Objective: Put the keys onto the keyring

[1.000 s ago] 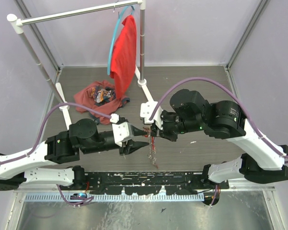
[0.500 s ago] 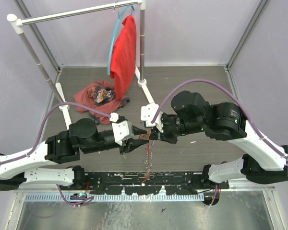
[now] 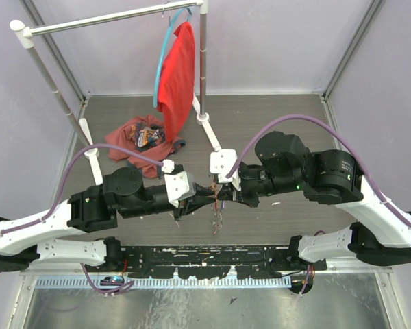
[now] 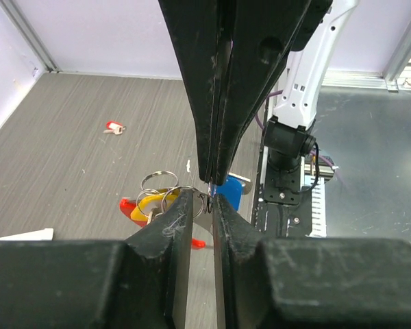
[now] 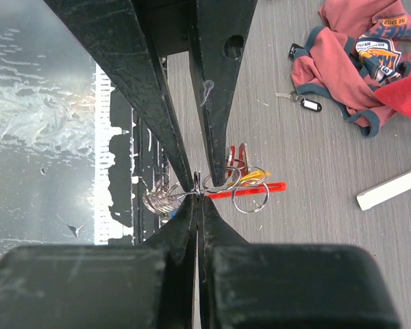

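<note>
My two grippers meet tip to tip above the table's middle. The right gripper (image 3: 220, 192) (image 5: 197, 197) is shut on the thin metal keyring (image 5: 197, 180), seen edge-on. From it hang a red strap (image 5: 260, 190), a silvery chain (image 5: 159, 200) and other rings. The left gripper (image 3: 210, 195) (image 4: 202, 204) straddles the same ring, jaws narrowly apart with floor showing between them. The keys (image 3: 217, 217) dangle below as a bunch with a yellow tag (image 4: 151, 203) and a blue tag (image 4: 229, 192). A small red-headed key (image 4: 113, 127) lies apart on the floor.
A crumpled red shirt (image 3: 138, 140) lies at the back left with a black fob (image 5: 305, 103) beside it. Another red garment (image 3: 177, 72) hangs from the white rack (image 3: 203, 68). A black perforated strip (image 3: 205, 255) runs along the near edge.
The left jaws have narrowed around the ring. Both grippers have shifted a little right, and the hanging bunch has swung and drawn up shorter.
</note>
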Controlling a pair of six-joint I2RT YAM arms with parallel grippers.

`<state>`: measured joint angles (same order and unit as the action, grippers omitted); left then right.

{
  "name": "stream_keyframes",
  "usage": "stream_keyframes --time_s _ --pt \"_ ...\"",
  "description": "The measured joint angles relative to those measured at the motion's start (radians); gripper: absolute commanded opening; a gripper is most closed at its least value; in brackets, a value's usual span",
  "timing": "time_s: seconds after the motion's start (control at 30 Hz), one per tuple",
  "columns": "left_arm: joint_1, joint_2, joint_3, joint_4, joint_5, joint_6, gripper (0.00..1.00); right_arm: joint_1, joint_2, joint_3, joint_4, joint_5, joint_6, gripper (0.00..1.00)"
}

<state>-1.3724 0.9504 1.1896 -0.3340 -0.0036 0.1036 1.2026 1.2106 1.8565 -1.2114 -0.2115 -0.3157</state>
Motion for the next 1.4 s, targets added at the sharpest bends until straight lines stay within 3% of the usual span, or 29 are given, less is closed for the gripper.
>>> stream_keyframes --time_s 0.4,0.67,0.73,0.87,0.97,1.17,1.4 --pt "0.000 0.008 0.002 0.002 0.013 -0.002 0.23 0.000 0.000 -0.010 0.000 0.000 0.000 0.01" --pt "0.000 0.019 0.006 0.000 0.013 -0.006 0.00 0.000 0.000 -0.016 -0.001 0.002 0.000 0.01" --pt "0.000 0.019 0.006 -0.002 0.011 -0.007 0.00 0.000 0.000 -0.018 -0.001 0.004 0.000 0.05" --pt "0.000 0.019 0.006 -0.006 -0.004 -0.009 0.00 0.000 -0.006 -0.029 0.011 0.009 0.008 0.27" --pt "0.000 0.019 0.006 -0.005 -0.029 -0.021 0.00 0.000 -0.026 -0.058 0.067 0.016 0.026 0.36" --pt "0.000 -0.018 -0.018 0.019 -0.071 -0.046 0.00 0.001 -0.112 -0.136 0.252 0.077 0.099 0.43" --pt "0.000 -0.101 -0.092 0.100 -0.108 -0.092 0.00 0.001 -0.241 -0.298 0.460 0.123 0.231 0.43"
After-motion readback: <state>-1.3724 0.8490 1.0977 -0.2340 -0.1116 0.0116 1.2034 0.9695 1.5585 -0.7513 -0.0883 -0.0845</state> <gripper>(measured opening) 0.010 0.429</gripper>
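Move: The keyring's small metal part is already pinched in the right hand's shut fingertips. It also sits between the left hand's part-open tips, about 1 cm to that hand's right and level with it. From the left hand, the yellow and red tags are some 4 cm ahead, 1 cm right and 2 cm lower; the blue tag is roughly 2 cm back, 2 cm right and 2 cm lower. The left pinches the keyring and draws about 2 cm left as the right releases, rising 5 cm. ##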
